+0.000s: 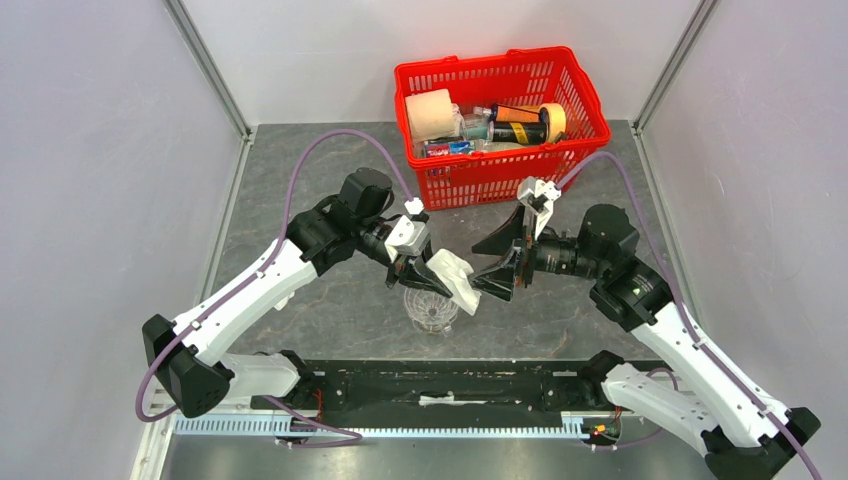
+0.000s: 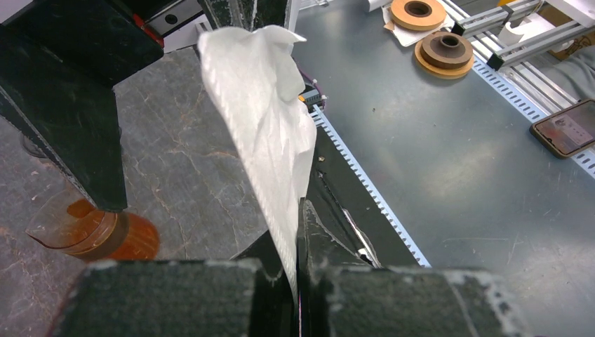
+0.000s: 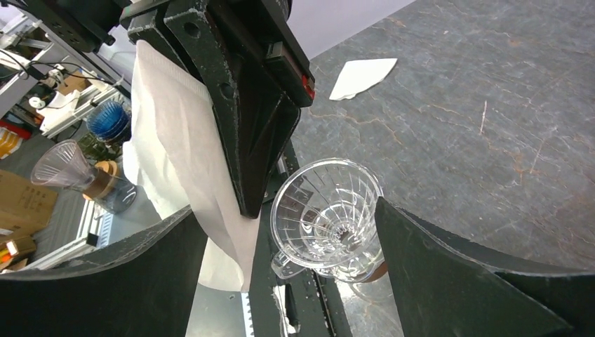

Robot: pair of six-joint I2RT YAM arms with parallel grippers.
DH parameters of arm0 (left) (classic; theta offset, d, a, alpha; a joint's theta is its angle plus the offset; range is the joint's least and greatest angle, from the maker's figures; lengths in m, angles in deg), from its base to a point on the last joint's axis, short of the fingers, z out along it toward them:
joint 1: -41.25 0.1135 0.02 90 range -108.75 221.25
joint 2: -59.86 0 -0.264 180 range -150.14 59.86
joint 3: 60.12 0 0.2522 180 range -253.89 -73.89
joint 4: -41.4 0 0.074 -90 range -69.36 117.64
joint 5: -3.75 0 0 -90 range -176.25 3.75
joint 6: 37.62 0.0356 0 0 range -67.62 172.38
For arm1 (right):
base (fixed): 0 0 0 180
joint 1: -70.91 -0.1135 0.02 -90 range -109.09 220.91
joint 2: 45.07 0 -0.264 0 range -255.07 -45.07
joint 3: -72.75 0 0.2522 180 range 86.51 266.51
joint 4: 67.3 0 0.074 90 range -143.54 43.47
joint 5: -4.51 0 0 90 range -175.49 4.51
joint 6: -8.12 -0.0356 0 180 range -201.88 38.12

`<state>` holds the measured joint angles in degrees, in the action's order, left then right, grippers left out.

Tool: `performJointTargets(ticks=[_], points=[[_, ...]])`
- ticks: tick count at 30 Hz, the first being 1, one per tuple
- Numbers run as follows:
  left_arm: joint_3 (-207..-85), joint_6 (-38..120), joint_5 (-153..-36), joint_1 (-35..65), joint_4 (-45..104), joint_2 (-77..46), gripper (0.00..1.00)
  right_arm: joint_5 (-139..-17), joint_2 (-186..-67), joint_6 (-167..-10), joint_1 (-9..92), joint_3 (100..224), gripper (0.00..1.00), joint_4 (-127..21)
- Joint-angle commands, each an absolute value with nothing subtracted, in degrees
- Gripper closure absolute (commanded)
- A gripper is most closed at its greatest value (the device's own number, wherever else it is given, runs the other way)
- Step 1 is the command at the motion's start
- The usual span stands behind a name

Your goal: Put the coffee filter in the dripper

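Note:
The clear ribbed glass dripper [image 1: 432,311] stands upright near the table's front edge. It also shows in the right wrist view [image 3: 326,217]. My left gripper [image 1: 424,270] is shut on a white paper coffee filter [image 1: 456,280] and holds it just above and right of the dripper's rim. In the left wrist view the filter [image 2: 270,126] rises crumpled from between the closed fingertips of my left gripper [image 2: 297,281]. My right gripper [image 1: 488,286] is open beside the filter's lower end. In its own view, my right gripper [image 3: 288,270] has the filter [image 3: 179,154] and dripper between its wide jaws.
A red basket [image 1: 480,182] with several items stands at the back. A second white filter [image 3: 363,76] lies flat on the grey table. A tumbler with brown liquid [image 2: 95,232] sits beside the dripper. A black rail [image 1: 440,385] runs along the front edge.

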<state>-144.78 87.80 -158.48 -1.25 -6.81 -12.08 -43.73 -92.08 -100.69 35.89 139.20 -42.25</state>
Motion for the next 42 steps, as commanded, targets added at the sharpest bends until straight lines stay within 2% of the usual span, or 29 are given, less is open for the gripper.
performJointTargets(ticks=[1,6,10,22,24,29,32,33,34,37,40,41,42], points=[[-146.19,89.44,-160.13,-1.29,-7.14,-11.77,0.98,-41.23,-93.81,-103.37,35.76,140.56,0.07,-47.57],[-146.40,89.16,-161.00,-1.29,-7.07,-12.39,0.98,-41.89,-95.83,-103.55,35.76,141.55,0.18,-46.42],[-146.56,88.40,-160.24,-1.29,-6.96,-12.23,0.98,-40.91,-95.69,-104.15,35.76,141.27,0.32,-46.90],[-145.69,84.39,-156.59,-1.29,-3.95,-12.32,0.98,-35.28,-95.76,-108.76,35.81,140.29,0.34,-49.82],[-145.77,83.85,-156.51,-1.29,-3.43,-12.30,0.98,-35.35,-96.26,-108.73,35.81,140.46,0.41,-49.72],[-145.87,83.08,-156.19,-1.25,-2.71,-12.27,0.96,-36.03,-97.32,-108.12,35.76,140.74,0.66,-49.08],[-145.32,81.09,-155.00,-1.29,-0.77,-11.86,0.85,-36.75,-97.19,-107.23,35.81,141.16,0.79,-47.99],[-144.90,79.91,-154.69,-1.29,0.56,-11.79,0.81,-36.80,-96.99,-106.91,35.79,141.62,0.86,-47.19],[-144.59,78.15,-153.93,-1.29,2.30,-11.69,0.77,-37.28,-96.58,-106.47,35.74,142.06,0.98,-45.90],[-143.51,72.53,-150.81,-1.29,6.79,-11.16,0.62,-42.85,-94.12,-106.16,35.78,142.05,1.00,-43.20],[-141.50,68.73,-147.43,-1.29,10.58,-9.92,0.41,-49.95,-91.72,-104.81,35.77,142.67,1.00,-38.35],[-140.80,67.38,-146.30,-1.29,11.84,-9.15,0.29,-52.47,-90.97,-104.65,35.77,143.05,1.00,-37.06],[-140.27,66.44,-144.86,-1.29,12.55,-8.61,0.25,-54.63,-90.32,-104.42,35.76,143.33,1.00,-35.50]])
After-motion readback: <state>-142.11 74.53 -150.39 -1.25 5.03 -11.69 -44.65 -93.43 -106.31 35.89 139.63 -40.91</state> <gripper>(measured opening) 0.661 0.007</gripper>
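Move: The filter is held in the left fingers; from the right hand, open around its near edge, its middle lies about 5 cm to the left and 3 cm back, roughly level. The dripper on its glass lies about 9 cm left, 1 cm back and 13 cm below the right hand, while the amber glass stands some 9 cm to the right, 9 cm farther out and 20 cm below. From the left hand the dripper is about 2 cm left, 1 cm ahead and 10 cm below. The right hand edges some 1.5 cm left and slightly down, tipping a few degrees, draws back about 2 cm towards the filter's edge, then shuts fully from nearly wide open to pinch the paper near its edge, and finally eases about 1.5 cm back to the right with the filter. The left hand keeps its pinch almost still until the right is closing, then opens to about two thirds and slides roughly 2.5 cm forward and 1 cm right, turning some 10 degrees counter-clockwise as it lets go. ##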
